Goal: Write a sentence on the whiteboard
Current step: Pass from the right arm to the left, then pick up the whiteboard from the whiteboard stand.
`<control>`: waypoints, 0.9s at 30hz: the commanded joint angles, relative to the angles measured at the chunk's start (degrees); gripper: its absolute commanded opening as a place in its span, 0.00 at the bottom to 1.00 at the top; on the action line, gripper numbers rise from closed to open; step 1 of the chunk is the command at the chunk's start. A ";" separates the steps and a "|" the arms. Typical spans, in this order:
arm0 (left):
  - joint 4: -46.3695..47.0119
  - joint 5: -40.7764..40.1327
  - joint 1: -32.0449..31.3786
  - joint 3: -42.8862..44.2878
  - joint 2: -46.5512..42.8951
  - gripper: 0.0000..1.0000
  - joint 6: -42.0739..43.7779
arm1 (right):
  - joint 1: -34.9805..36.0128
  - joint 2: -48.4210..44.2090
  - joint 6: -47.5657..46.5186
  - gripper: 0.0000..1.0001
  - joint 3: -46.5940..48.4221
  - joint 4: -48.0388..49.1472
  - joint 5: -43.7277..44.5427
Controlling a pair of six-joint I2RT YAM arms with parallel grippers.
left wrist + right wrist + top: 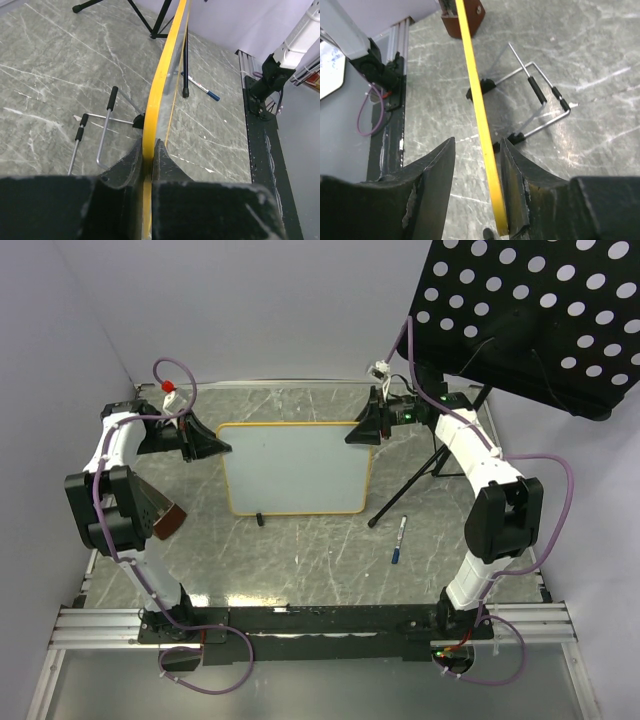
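The whiteboard (295,468), white with a thin orange frame, stands at the middle of the table between both arms. Its face looks blank in the top view, and no sentence is in view. My left gripper (222,448) is shut on the board's left edge; in the left wrist view both fingers (149,145) pinch the orange frame (159,85). My right gripper (356,435) is at the board's right edge. In the right wrist view its jaws (477,141) stand apart, with the orange frame (477,100) close against the right finger and a gap on the left.
A blue-capped marker (399,540) lies on the table right of the board and also shows as the marker (200,86). The black perforated music-stand panel (530,310) hangs over the back right, with its tripod legs (415,480) beside my right arm. A wire stand (540,100) sits behind the board.
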 commanded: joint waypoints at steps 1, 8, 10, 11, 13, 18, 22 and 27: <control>-1.87 8.40 1.08 1.38 -2.16 0.01 4.06 | 0.40 0.03 -4.23 0.49 -2.10 -3.92 -0.24; -1.87 8.84 1.26 1.64 -1.98 0.01 3.63 | -0.56 0.91 -8.45 0.48 -3.42 -8.22 0.12; -1.78 9.11 1.26 1.82 -1.89 0.01 3.71 | -1.00 1.00 -9.86 0.48 -3.77 -9.29 0.29; -1.87 9.19 1.35 1.82 -1.98 0.01 3.80 | -1.27 1.00 -10.04 0.48 -4.03 -9.64 0.29; -1.78 9.20 1.61 1.82 -2.07 0.01 3.63 | -1.53 0.74 -10.39 0.48 -4.91 -9.47 0.21; -1.87 9.63 1.97 1.64 -2.42 0.01 3.63 | -1.97 0.47 -11.62 0.25 -6.31 -10.78 -0.85; -1.87 9.72 2.05 1.56 -2.77 0.01 3.54 | -2.15 -0.84 -12.68 0.00 -7.63 -10.00 -1.99; -1.78 9.81 2.05 2.34 -4.18 0.01 1.87 | -2.41 -3.30 -10.84 0.00 -6.14 -8.33 -3.13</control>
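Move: The whiteboard hangs slanted between the hands, lower edge nearer the base: its middle is about 12 cm left of the open right gripper, 6 cm back and 5 cm lower, the fingers straddling its upper right corner. From the left gripper, which holds the other end, that middle lies some 15 cm right, 4 cm back, 3 cm down. The wire stand is on the table roughly 21 cm under the board's middle; the tripod foot is about 7 cm right, 12 cm back and 26 cm below the right hand. Keep the left gripper shut on the whiteboard's left end, nearly still. Lower the half-open right gripper about 5 cm past the upper right corner, down along the right end, easing slightly to the right; then close its fingers to pinch the board there while drawing back some 2 cm towards the base. ##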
